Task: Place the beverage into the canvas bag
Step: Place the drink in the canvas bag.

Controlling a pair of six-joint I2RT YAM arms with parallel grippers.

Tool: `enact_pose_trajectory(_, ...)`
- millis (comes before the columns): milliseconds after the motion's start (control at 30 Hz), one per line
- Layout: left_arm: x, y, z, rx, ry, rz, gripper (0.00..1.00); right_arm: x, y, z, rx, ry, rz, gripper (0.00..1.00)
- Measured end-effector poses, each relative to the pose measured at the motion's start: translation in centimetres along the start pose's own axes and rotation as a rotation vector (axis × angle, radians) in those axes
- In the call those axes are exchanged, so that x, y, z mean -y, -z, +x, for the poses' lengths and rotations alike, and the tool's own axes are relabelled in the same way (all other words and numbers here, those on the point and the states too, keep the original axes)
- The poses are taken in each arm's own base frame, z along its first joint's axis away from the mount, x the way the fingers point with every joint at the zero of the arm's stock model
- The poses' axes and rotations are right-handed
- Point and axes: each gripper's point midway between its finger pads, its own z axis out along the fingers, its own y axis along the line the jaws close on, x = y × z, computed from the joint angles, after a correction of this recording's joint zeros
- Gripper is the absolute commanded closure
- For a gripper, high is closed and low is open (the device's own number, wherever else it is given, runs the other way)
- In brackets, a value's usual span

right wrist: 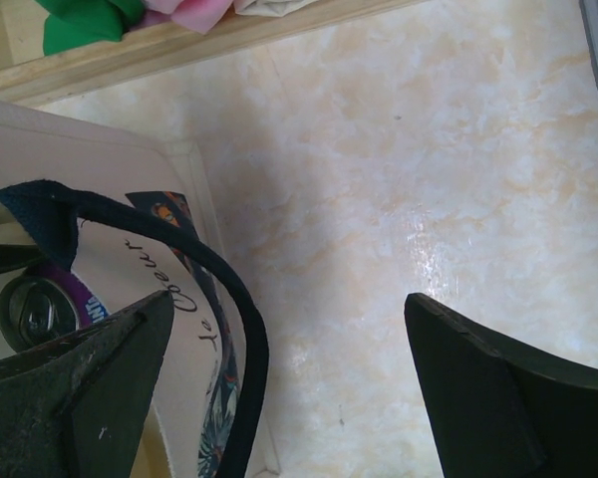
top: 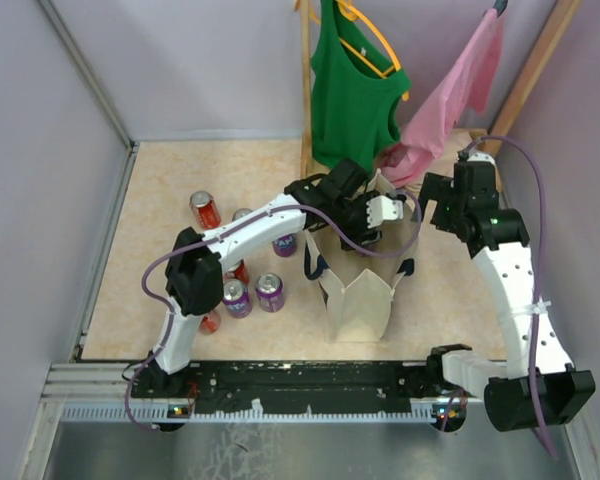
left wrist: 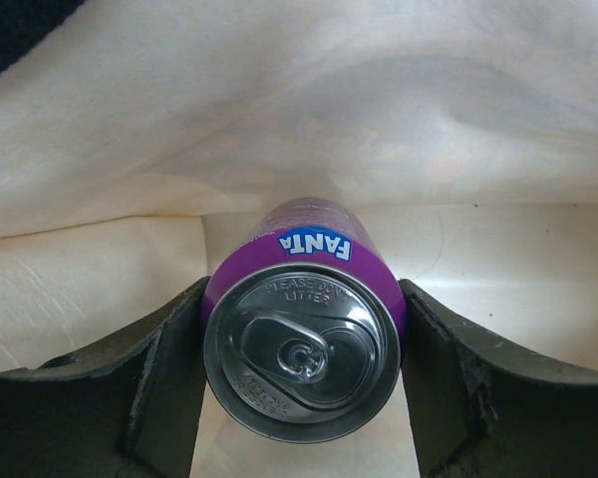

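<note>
The beverage is a purple Fanta can (left wrist: 301, 329), seen top-on in the left wrist view. My left gripper (left wrist: 301, 299) is shut on it, one dark finger (left wrist: 169, 368) pressed against each side. Cream cloth surrounds the can, so it hangs inside the canvas bag (top: 360, 300). From above, the left gripper (top: 375, 215) is at the bag's open mouth. My right gripper (top: 432, 200) is open just right of the bag. In the right wrist view this gripper (right wrist: 289, 299) has floor, the navy strap handle (right wrist: 234, 329) and part of the bag's printed side between its fingers, and the can (right wrist: 40, 309) shows inside the bag.
Several loose cans stand left of the bag, among them a red one (top: 205, 210) and two purple ones (top: 237, 297) (top: 270, 292). A green tank top (top: 352, 90) and a pink cloth (top: 450, 95) hang from a wooden rack (top: 305, 90) behind the bag. Grey walls close in both sides.
</note>
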Motion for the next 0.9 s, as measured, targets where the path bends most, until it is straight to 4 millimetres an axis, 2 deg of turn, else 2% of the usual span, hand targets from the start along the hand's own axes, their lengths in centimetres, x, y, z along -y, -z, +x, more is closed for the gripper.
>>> enact_pose_trajectory(233, -0.1, -0.9, 0.8, -0.022, 0.053, -0.010, 1.00, 0.1, -0.8, 0.4, -0.030, 0.027, 0.006, 0.01)
enact_pose_trajectory(533, 1.0, -2.5, 3.4, -0.077, 0.110, 0.016, 1.00, 0.1, -1.1, 0.6, -0.046, 0.030, 0.009, 0.01)
enact_pose_trajectory(900, 0.7, -4.1, 4.5, -0.091, 0.146, -0.004, 1.00, 0.3, -1.1, 0.9, -0.058, 0.029, 0.015, 0.01)
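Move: The left hand already holds an upright Fanta can inside the canvas bag. The middle of the bag's floor is about 15 cm below it, some 5 cm back and 2 cm to its left. Outside the bag, the nearest purple can stands about 19 cm to the hand's left and 5 cm farther out, and the near purple can about 23 cm left and 9 cm back, both 10 cm lower. From the right hand the bag floor lies about 20 cm left, 4 cm back and 24 cm down. Keeping its pinch on the Fanta can's sides, the left hand sinks about 6 cm almost straight down between the bag's walls towards the floor, slowing near the end. The wrist turns some 10 degrees on the way, partly counter-clockwise, and the fingers don't open. ##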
